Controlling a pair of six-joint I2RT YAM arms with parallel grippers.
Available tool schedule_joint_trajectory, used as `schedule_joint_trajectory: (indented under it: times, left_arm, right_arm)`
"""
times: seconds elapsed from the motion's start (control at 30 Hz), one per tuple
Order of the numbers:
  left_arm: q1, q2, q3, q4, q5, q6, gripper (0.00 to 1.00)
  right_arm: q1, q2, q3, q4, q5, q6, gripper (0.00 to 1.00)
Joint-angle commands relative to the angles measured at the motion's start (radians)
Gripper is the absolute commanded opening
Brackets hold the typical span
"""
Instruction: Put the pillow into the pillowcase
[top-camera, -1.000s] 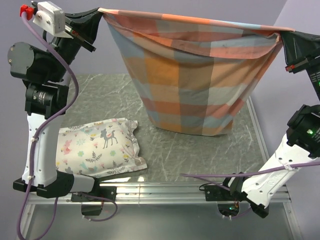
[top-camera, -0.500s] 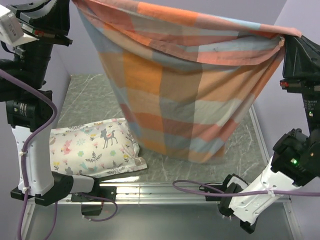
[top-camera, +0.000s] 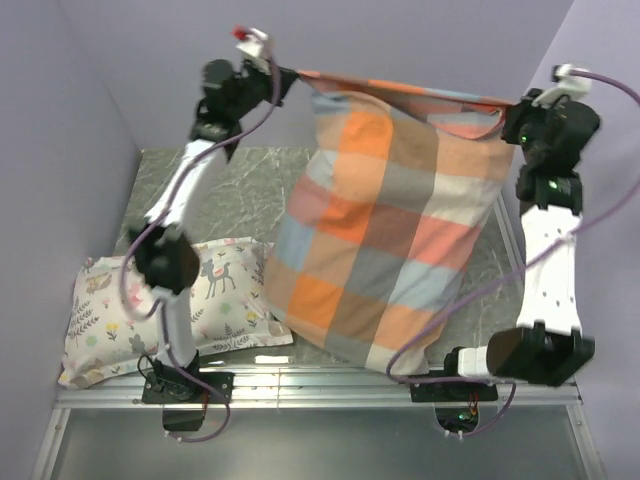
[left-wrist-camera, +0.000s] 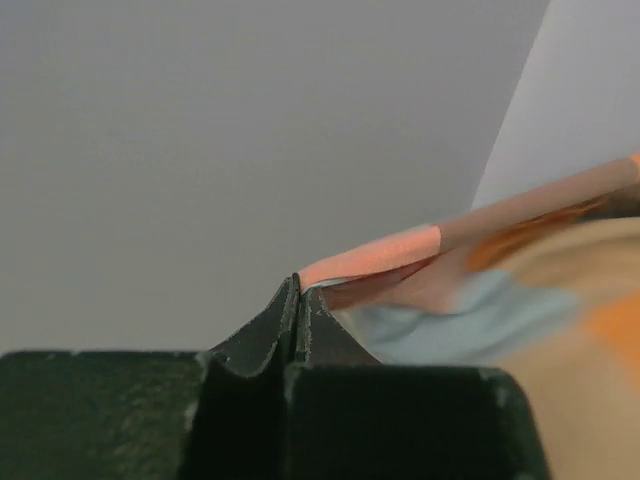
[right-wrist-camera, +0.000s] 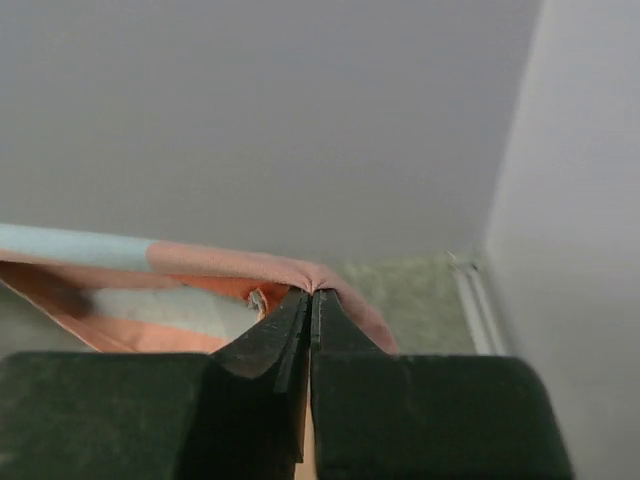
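The checked pillowcase (top-camera: 390, 230) hangs between my two grippers, its mouth edge stretched at the top and its lower end resting on the table near the front rail. It looks bulky and rounded. The pillow is in plain view, outside the case. My left gripper (top-camera: 290, 75) is shut on the case's upper left corner, with the pink hem pinched at its tips (left-wrist-camera: 298, 282) and the pillowcase (left-wrist-camera: 450, 290) trailing right. My right gripper (top-camera: 512, 108) is shut on the upper right corner, where the pillowcase (right-wrist-camera: 150, 260) bunches at the tips (right-wrist-camera: 312, 292).
A white pillow printed with flowers and deer (top-camera: 110, 325) lies at the front left, against the left arm's base. Purple walls close in the grey marbled table (top-camera: 250, 190) at the back and both sides. An aluminium rail (top-camera: 320, 385) runs along the front.
Both arms have swung away from the camera toward the back wall, still gripping the corners. The pillowcase has dropped, narrowed and settled onto the table, and more of the printed pillow shows.
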Motion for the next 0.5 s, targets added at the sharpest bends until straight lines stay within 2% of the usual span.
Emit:
schedule_joint_trajectory:
  times: [0.0, 0.03, 0.07, 0.1, 0.13, 0.17, 0.2, 0.23, 0.27, 0.3, 0.33, 0.43, 0.47]
  left_arm:
    - [0.024, 0.271, 0.356, -0.039, -0.175, 0.057, 0.00]
    - [0.024, 0.363, 0.492, -0.105, -0.202, 0.071, 0.06]
    - [0.024, 0.438, 0.613, -0.139, -0.231, 0.083, 0.38]
    - [0.024, 0.496, 0.719, -0.186, -0.258, 0.115, 0.58]
    - [0.024, 0.473, 0.684, -0.210, -0.290, 0.138, 0.83]
    - [0.023, 0.416, 0.591, -0.184, -0.307, 0.179, 0.99]
    - [0.024, 0.253, 0.304, -0.116, -0.333, 0.212, 0.99]
    - [0.026, 0.174, 0.169, -0.021, -0.353, 0.227, 0.99]
    - [0.029, 0.111, 0.072, -0.020, -0.339, 0.242, 0.99]
    - [0.030, 0.030, -0.021, -0.055, -0.332, 0.253, 0.99]
    - [0.029, 0.005, -0.034, -0.190, -0.327, 0.241, 0.99]
    - [0.029, -0.052, -0.062, -0.415, -0.254, 0.172, 0.99]
    - [0.029, -0.066, -0.112, -0.526, -0.142, 0.160, 0.99]
  right_arm:
    - [0.008, 0.061, 0.045, 0.061, 0.446, -0.299, 0.19]
    - [0.017, 0.123, 0.085, 0.041, 0.470, -0.326, 0.40]
    - [0.032, 0.153, 0.193, 0.006, 0.519, -0.340, 0.67]
    - [0.035, 0.180, 0.261, -0.108, 0.527, -0.344, 0.75]
    - [0.037, 0.231, 0.338, -0.193, 0.521, -0.334, 0.85]
    - [0.038, 0.256, 0.478, -0.274, 0.503, -0.323, 0.92]
    - [0.038, 0.267, 0.525, -0.403, 0.481, -0.305, 0.93]
    - [0.040, 0.262, 0.550, -0.448, 0.446, -0.304, 0.93]
    - [0.038, 0.247, 0.530, -0.479, 0.412, -0.306, 0.93]
    - [0.040, 0.222, 0.492, -0.503, 0.301, -0.324, 0.93]
    - [0.040, 0.161, 0.381, -0.507, 0.235, -0.353, 0.92]
    - [0.052, 0.074, 0.208, -0.542, -0.054, -0.448, 0.89]
    - [0.073, 0.066, 0.124, -0.559, -0.076, -0.465, 0.87]
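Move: The plaid pillowcase hangs with two corners of its mouth pinched in the hands; its middle is about 27 cm back from the left hand, 18 cm to its right and 23 cm lower. From the right hand that middle lies some 15 cm back, 19 cm to the left and 23 cm below. The patterned pillow lies on the table about 39 cm back from the left hand, 28 cm to its left and 43 cm down. The pillowcase's mouth is swung on outward and let go: the left hand plunges forward and down about 13 cm, the right forward and to its right with a shorter dip, both opening wide early on. The left then sinks farther while drawing back and left, and lifts slightly; the right swings back left almost to its start. Both tip fingers-down, some 20 degrees. ##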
